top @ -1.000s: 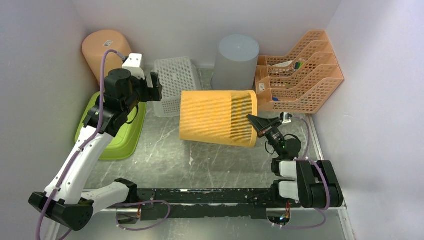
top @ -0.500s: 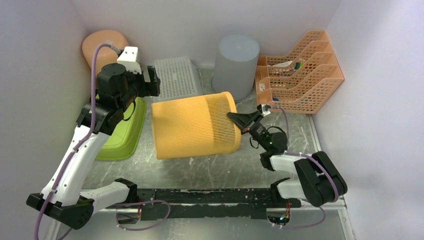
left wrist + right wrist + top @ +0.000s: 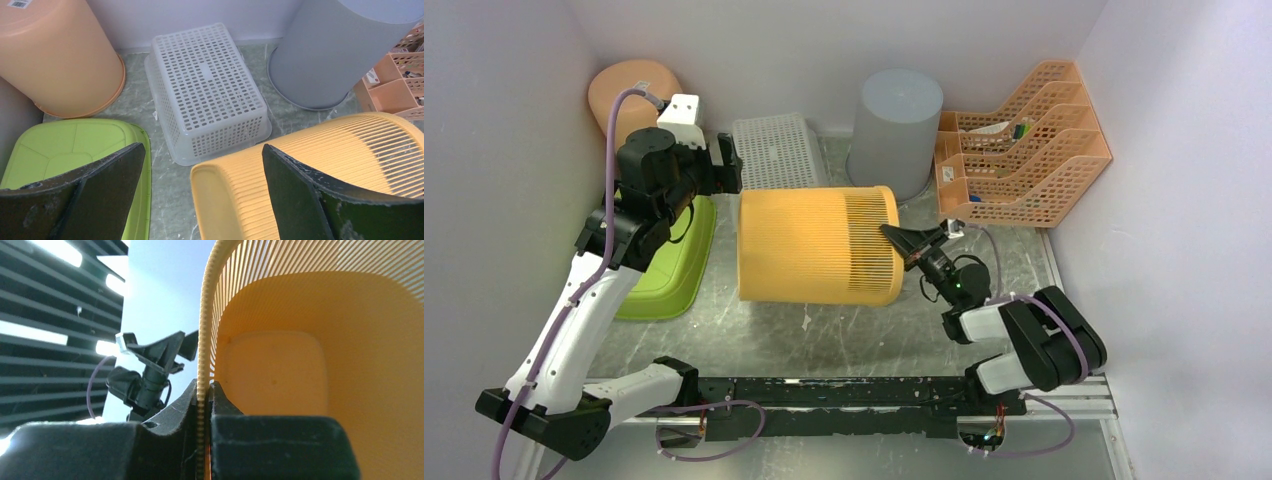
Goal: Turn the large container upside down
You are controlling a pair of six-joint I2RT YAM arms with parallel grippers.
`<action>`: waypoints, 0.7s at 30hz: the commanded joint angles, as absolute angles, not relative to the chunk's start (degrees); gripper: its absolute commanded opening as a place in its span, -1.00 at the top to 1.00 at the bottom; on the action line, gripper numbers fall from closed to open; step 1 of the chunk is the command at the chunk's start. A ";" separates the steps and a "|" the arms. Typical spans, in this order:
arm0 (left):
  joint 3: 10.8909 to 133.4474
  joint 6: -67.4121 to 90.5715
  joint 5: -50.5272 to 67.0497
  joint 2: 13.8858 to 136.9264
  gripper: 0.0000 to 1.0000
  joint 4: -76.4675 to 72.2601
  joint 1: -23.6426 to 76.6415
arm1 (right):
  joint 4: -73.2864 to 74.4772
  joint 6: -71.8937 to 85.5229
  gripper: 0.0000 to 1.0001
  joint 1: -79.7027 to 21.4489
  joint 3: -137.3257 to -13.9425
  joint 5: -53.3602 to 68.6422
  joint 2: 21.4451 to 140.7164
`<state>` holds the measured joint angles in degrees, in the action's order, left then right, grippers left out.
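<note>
The large container (image 3: 819, 247) is a yellow-orange slatted basket lying on its side, closed base to the left and open mouth to the right. My right gripper (image 3: 902, 243) is shut on the mouth's rim. In the right wrist view the thin ribbed rim is pinched between the two fingers of the right gripper (image 3: 202, 390), and the container's inside (image 3: 300, 340) fills the right half. My left gripper (image 3: 724, 165) hangs open above the base end, touching nothing. From the left wrist view, the container's base corner (image 3: 225, 200) lies below the wide-open left gripper (image 3: 202, 150).
A grey bin (image 3: 896, 120) stands upside down just behind the container. Left of it are a white perforated basket (image 3: 774, 150) and a peach bin (image 3: 629, 90). A green tub (image 3: 669, 265) lies at the left, an orange file organiser (image 3: 1024, 145) at the back right. Walls enclose three sides.
My right gripper has carried the container to the left by its rim, and the container now lies squarer across the table. The left gripper rose slightly, still open.
</note>
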<state>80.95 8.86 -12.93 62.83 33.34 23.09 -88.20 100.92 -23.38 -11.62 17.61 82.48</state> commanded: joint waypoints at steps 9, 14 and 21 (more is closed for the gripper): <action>80.06 7.81 -14.23 61.22 -0.99 33.63 23.82 | -104.32 106.21 1.00 1.98 1.52 30.84 78.18; 79.26 8.09 -13.93 60.91 -0.99 33.53 23.82 | -104.32 101.82 1.00 4.67 3.35 35.47 83.90; 77.53 7.74 -14.11 60.69 -0.99 33.13 23.82 | -104.31 95.20 0.91 12.98 4.87 42.03 99.14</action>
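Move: The right hand is already shut on the yellow container's rim. The container lies on its side in the air, opening to the right, its middle about 19 cm to the left, 8 cm ahead and 10 cm below. On the table, the grey bucket stands some 35 cm straight ahead, the white basket 33 cm ahead and 31 cm left, the peach rack 33 cm ahead and 37 cm right. From the left hand, the container is about 24 cm right, 2 cm ahead and 24 cm lower. Rightward first and fast, then mainly downward, the right hand draws the yellow container's rim away from the left hand, about 13 cm to the right and 8 cm down in all, with a little forward. The wrist tips down and turns clockwise, some 15 degrees each, while the shut fingers keep their pinch on the rim, to bring the opening downward. ##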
